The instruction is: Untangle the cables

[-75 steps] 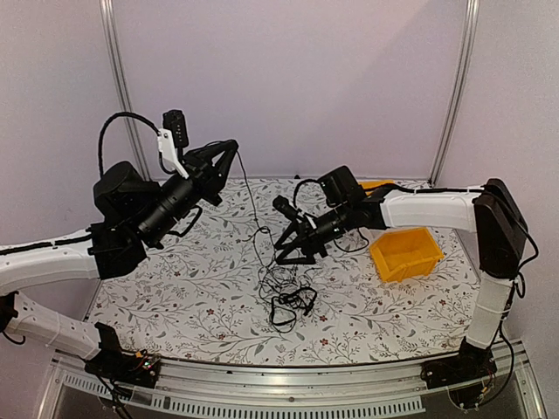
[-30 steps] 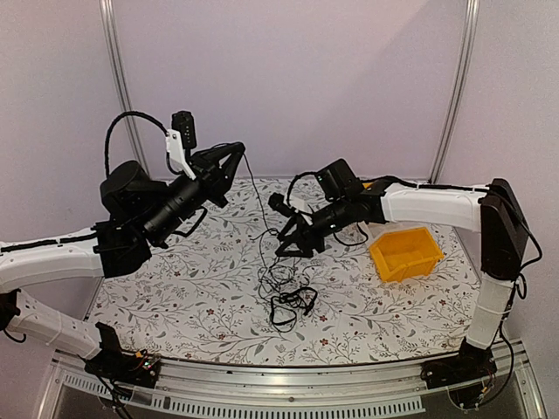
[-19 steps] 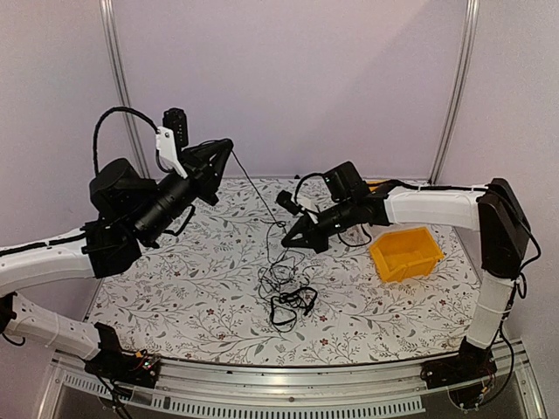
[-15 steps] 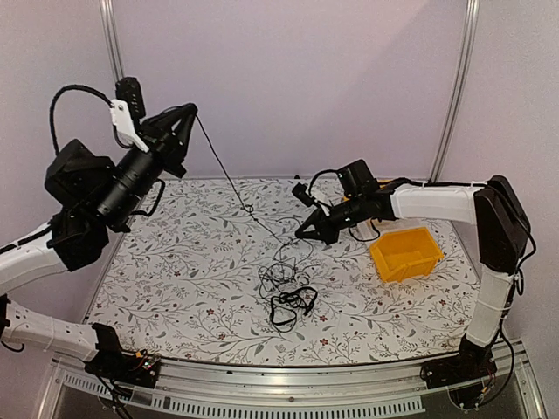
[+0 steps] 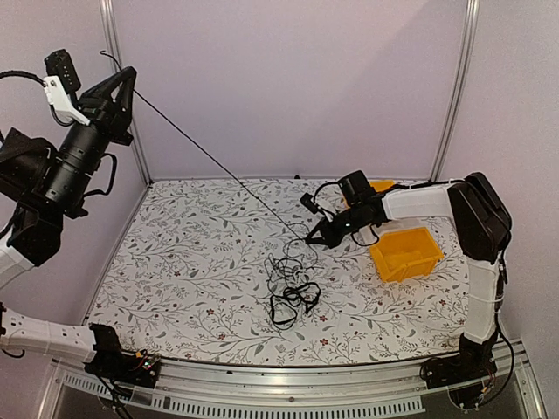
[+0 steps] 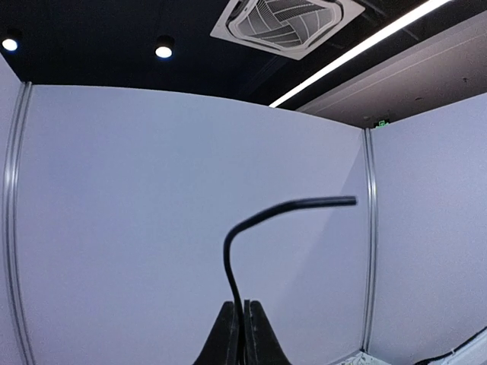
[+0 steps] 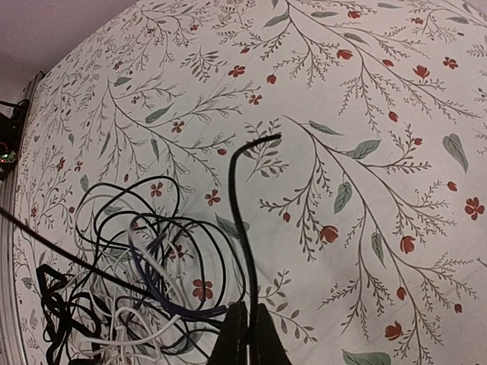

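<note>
The cables (image 5: 289, 281) lie in a tangle of thin black and white loops on the flowered table (image 5: 175, 262). One black cable (image 5: 218, 166) runs taut from my left gripper (image 5: 131, 77), raised high at the upper left, down to my right gripper (image 5: 312, 238) just right of the tangle. In the left wrist view the left gripper (image 6: 243, 306) is shut on this black cable (image 6: 228, 258), whose short free end curls above the tips. In the right wrist view the right gripper (image 7: 245, 308) is shut on a black cable (image 7: 237, 198) close to its end, with the tangle (image 7: 137, 251) to its left.
A yellow bin (image 5: 404, 253) stands on the table at the right, beside the right forearm. Another yellow object (image 5: 377, 185) shows behind that arm. Pale walls and metal posts (image 5: 456, 87) close in the back and sides.
My left arm has swung up and far to the left, pulling its black cable straight out of the tangle. My right gripper has shut on a cable and shifted slightly right.
</note>
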### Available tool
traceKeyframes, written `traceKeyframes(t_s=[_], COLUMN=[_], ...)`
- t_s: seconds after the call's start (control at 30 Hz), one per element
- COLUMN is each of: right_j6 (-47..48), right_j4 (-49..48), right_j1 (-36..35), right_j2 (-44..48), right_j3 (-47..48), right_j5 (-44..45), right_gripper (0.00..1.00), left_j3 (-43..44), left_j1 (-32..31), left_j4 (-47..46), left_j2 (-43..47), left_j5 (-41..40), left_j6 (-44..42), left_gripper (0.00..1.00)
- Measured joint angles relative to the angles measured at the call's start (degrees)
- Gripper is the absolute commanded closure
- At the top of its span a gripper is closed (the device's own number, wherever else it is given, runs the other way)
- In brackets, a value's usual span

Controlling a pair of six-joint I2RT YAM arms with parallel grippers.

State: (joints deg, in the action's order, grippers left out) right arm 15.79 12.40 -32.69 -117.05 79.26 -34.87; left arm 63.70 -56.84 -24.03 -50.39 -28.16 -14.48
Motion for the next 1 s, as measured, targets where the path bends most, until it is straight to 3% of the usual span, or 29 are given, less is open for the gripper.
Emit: traceKeyframes(t_s=[0.17, 0.33, 0.53, 0.73, 0.87, 1.0], right_j6=[0.2, 0.5, 0.7, 1.2, 3.0, 5.6], right_j4=[2.4, 4.5, 6.0, 6.8, 8.5, 11.1], right_j1=[-0.1, -0.1, 0.1, 0.1, 0.1, 0.1], right_j2=[-3.8, -5.5, -6.1, -6.1, -4.3, 3.5], right_j3=[3.6, 4.1, 4.1, 4.1, 4.0, 4.0], right_j5=[1.7, 4.3, 5.9, 6.1, 6.1, 4.7], right_gripper=[0.70, 0.67, 0.64, 0.58, 0.46, 0.35], left_j3=[7.9, 21.8, 29.4, 31.1, 30.3, 26.3], left_j1=[0.0, -0.1, -0.1, -0.1, -0.1, -0.1], left_j4=[5.9, 8.5, 8.5, 9.0, 9.9, 10.1], left_j2=[-4.0, -8.5, -10.3, -13.2, -14.8, -14.6], left_j5=[0.7, 3.1, 5.5, 6.8, 6.9, 6.6], left_j6=[-2.2, -3.8, -4.5, -5.2, -5.5, -5.5], left_gripper=[1.00, 1.00, 1.00, 1.00, 1.00, 1.00])
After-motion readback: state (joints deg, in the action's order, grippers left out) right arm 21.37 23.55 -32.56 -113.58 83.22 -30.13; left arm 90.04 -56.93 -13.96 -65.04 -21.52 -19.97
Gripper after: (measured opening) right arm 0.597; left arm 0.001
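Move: Just beyond the far edge of the tangle, the right hand has cable pinched about 7 cm above the table; the tangle's middle lies some 13 cm back, 4 cm left and 6 cm below. The front orange tray stands about 30 cm to this hand's right and 2 cm back, the white tray about 26 cm right and 10 cm ahead, both some 4 cm lower. From the high left hand, the tangle lies roughly 25 cm right, 4 cm ahead and 55 cm down. Lowering about 5 cm beside the tangle, the right hand opens and lets go of the cable, pauses low with its fingers tipping some 10 degrees, then rises about 7 cm, opening wider. The left hand, still pinching the taut cable, pulls it up about 13 cm and slightly back, then sinks some 4 cm while drifting right. ##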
